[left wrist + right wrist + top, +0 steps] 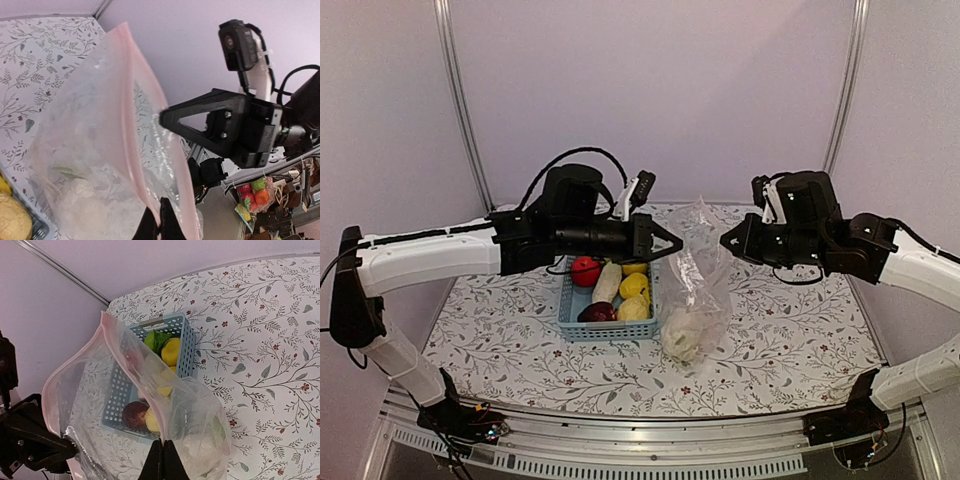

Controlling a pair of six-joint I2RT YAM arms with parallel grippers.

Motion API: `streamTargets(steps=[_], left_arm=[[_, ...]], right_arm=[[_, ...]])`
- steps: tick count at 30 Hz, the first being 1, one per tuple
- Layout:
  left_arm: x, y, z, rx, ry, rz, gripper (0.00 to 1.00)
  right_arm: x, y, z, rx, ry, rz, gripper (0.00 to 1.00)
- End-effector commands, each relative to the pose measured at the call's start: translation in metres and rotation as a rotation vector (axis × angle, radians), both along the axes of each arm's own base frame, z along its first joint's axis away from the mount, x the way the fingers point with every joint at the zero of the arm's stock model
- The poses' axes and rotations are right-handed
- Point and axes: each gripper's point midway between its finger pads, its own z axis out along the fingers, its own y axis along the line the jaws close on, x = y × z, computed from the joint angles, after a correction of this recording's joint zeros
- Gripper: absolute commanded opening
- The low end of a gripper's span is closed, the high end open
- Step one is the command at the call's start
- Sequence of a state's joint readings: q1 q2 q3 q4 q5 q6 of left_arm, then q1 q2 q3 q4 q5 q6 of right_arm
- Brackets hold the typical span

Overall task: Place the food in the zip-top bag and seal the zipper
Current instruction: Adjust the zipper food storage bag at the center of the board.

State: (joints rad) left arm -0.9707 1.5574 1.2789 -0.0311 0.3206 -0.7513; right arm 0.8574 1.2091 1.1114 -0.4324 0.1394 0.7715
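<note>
The zip-top bag (698,285) hangs between my two grippers above the table, a white cauliflower (681,335) resting in its bottom. My left gripper (677,243) is shut on the bag's left mouth edge. My right gripper (725,241) is shut on the right edge. In the left wrist view the fingertips (159,221) pinch the pinkish zipper (131,150). The right wrist view shows that gripper (163,456) pinching the zipper (131,367) too, and the mouth gapes open. Other food lies in the basket: a red tomato (585,270), a radish (607,282), lemons (634,287) and a dark purple piece (598,312).
The light-blue basket (570,312) stands on the flowered table (780,340), just left of the hanging bag. Through the bag, the right wrist view shows the basket (187,342) with a green piece (156,340) and a lemon (171,351). White walls close in the back and both sides.
</note>
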Motion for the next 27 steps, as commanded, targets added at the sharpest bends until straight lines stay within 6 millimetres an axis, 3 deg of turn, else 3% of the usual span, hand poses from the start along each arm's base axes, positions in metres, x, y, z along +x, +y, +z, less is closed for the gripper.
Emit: streamTargets(steps=[1,8,16,18,23,27], left_arm=[[0.019,0.030,-0.040,0.112,0.074,0.125,0.00],[0.026,0.054,-0.051,0.187,0.083,0.194,0.00],[0.031,0.065,-0.042,0.188,0.057,0.236,0.00],[0.029,0.066,-0.041,0.194,0.045,0.220,0.07],[0.023,0.076,-0.026,0.188,-0.023,0.208,0.47],[0.024,0.106,-0.010,0.223,-0.126,0.293,0.70]], right_arm=[[-0.005,-0.016,0.019,-0.011,-0.055,-0.017,0.00],[-0.018,-0.011,0.058,0.050,-0.112,0.071,0.00],[-0.024,-0.002,0.065,0.083,-0.118,0.125,0.00],[-0.024,-0.001,0.063,0.084,-0.115,0.131,0.00],[-0.023,0.005,0.057,0.082,-0.103,0.147,0.00],[-0.022,0.007,0.056,0.080,-0.097,0.150,0.00]])
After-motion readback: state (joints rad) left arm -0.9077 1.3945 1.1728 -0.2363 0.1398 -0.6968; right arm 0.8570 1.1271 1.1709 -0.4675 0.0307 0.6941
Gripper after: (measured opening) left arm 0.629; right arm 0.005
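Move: Both closed hands already pinch the upright bag's mouth. From the left hand, the bag's middle is about 3 cm back, 3 cm right and 11 cm below. The cauliflower inside sits roughly 5 cm back, 2 cm right and 22 cm below; the basket is 14 cm left, 4 cm ahead and 20 cm down. The right hand has the bag's middle some 5 cm back, 5 cm left and 10 cm below. Still pinching the bag's mouth, the left hand dips about 5 cm while going left and slightly forward, then creeps up and left, opens to let go of the rim and draws away towards the basket side, some 7 cm left in all. The right hand keeps its pinch, rising about 5 cm and easing back 2 cm, turning slightly counter-clockwise. ##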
